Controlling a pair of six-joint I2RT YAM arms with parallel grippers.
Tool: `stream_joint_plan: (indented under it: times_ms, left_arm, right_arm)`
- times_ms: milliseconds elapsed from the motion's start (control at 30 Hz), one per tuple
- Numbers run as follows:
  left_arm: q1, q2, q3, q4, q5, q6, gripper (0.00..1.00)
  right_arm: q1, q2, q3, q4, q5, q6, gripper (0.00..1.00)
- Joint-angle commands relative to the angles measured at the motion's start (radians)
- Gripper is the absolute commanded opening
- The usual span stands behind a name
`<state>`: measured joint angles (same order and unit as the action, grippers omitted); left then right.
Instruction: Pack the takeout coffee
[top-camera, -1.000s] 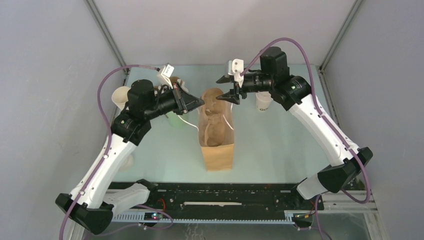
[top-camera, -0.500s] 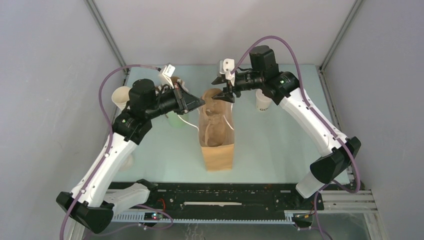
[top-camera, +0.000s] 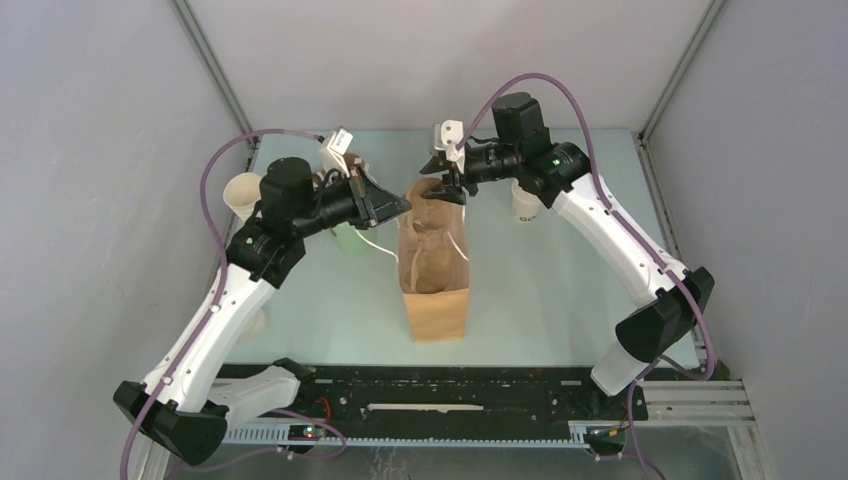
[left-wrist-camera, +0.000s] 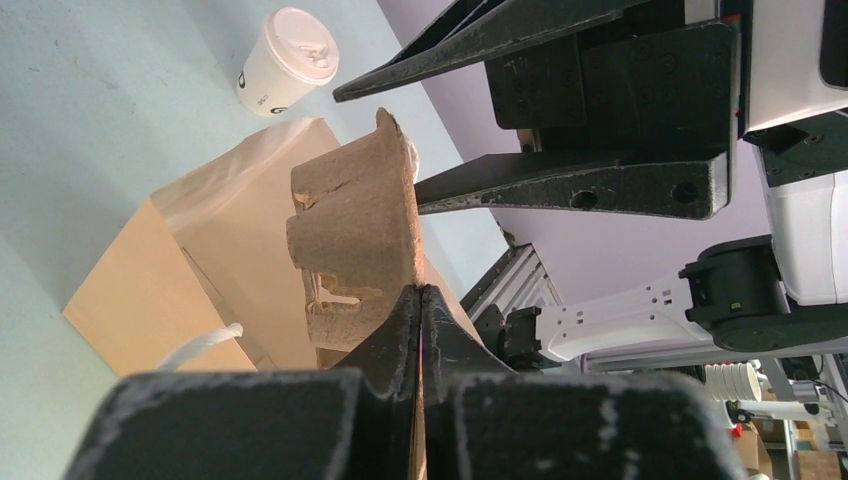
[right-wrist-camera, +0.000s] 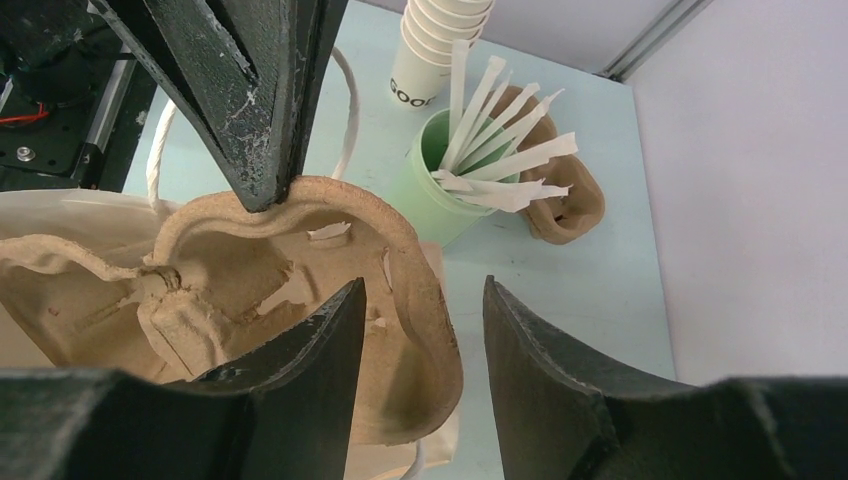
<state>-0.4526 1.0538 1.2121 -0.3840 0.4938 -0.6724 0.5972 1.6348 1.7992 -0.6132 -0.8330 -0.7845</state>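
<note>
The takeout coffee (top-camera: 527, 204), a cream-white cup with a white lid, stands on the table right of the brown paper bag (top-camera: 436, 305). It also shows in the left wrist view (left-wrist-camera: 288, 60). A pulp cup carrier (top-camera: 428, 250) sits in the bag. My left gripper (top-camera: 402, 204) is shut on the carrier's rim (left-wrist-camera: 355, 225) at the bag's left edge, its fingertips (left-wrist-camera: 420, 300) pressed together. My right gripper (top-camera: 446, 188) is open (right-wrist-camera: 425, 285) at the bag's far edge, with the carrier's rim (right-wrist-camera: 415, 290) between its fingers.
A pale green cup of white sticks (right-wrist-camera: 450, 195) stands left of the bag, a second pulp carrier (right-wrist-camera: 565, 200) behind it. A stack of cream cups (top-camera: 243, 195) lies at the far left, also in the right wrist view (right-wrist-camera: 435, 45). The bag's white rope handle (right-wrist-camera: 345, 110) hangs loose.
My right gripper has moved left and down from beside the bag to its far rim, now straddling the carrier's edge. The left gripper has kept its hold and barely moved.
</note>
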Motion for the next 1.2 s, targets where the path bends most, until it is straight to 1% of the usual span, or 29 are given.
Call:
stream_joint_plan:
  times_ms: [0,100,233,433,600,800,967,1067,1100,1167]
  left_arm:
    - [-0.006,-0.003,0.045,0.018,0.017,0.022,0.0]
    - [-0.006,-0.005,0.046,0.017,0.015,0.023,0.0]
    - [-0.006,-0.005,0.045,0.015,0.015,0.025,0.0]
    - [-0.006,-0.008,0.043,0.012,0.01,0.027,0.0]
    - [-0.006,-0.012,0.049,-0.013,0.0,0.032,0.0]
    - [-0.005,-0.019,0.087,-0.064,-0.028,0.053,0.17]
    - [-0.003,-0.039,0.148,-0.146,-0.075,0.091,0.44]
    - [-0.003,-0.052,0.197,-0.224,-0.134,0.122,0.61]
    - [-0.003,-0.057,0.222,-0.265,-0.165,0.135,0.66]
    - [-0.003,-0.063,0.27,-0.336,-0.237,0.152,0.71]
  right_arm:
    - [0.008,0.005,0.037,0.011,-0.032,-0.015,0.54]
    - [0.012,0.004,0.039,0.011,-0.027,-0.018,0.5]
    - [0.012,-0.004,0.034,0.011,-0.013,-0.019,0.41]
    - [0.012,-0.014,0.031,0.01,-0.012,-0.02,0.37]
    - [0.011,-0.015,0.031,-0.001,-0.01,-0.029,0.28]
    - [0.012,-0.018,0.031,-0.014,-0.018,-0.041,0.21]
    - [0.012,-0.022,0.032,-0.028,-0.021,-0.05,0.14]
    - [0.014,-0.025,0.032,-0.044,-0.024,-0.057,0.11]
    - [0.016,-0.025,0.032,-0.052,-0.024,-0.061,0.1]
    - [0.018,-0.028,0.037,-0.073,-0.026,-0.066,0.07]
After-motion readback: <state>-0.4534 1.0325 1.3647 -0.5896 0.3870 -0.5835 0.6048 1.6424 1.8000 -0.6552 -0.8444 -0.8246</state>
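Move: My right fingers already straddle the carrier's far rim, about 1 cm to my left and 1 cm below that hand. The paper bag's middle is some 11 cm back and 20 cm down from it. The straw cup stands about 18 cm left and 2 cm ahead, the lidded cup about 21 cm right and 7 cm ahead, both near 28 cm below. From my left hand, that rim is about 5 cm ahead, 5 cm right. With my left fingers still shut on the carrier's left rim, I hold my right hand nearly in place, sinking barely 1 cm, and close its fingers to pinch the far rim. Only then do I open my left fingers to about two thirds, let go and draw that hand up and left, some 3 cm away from the carrier. ##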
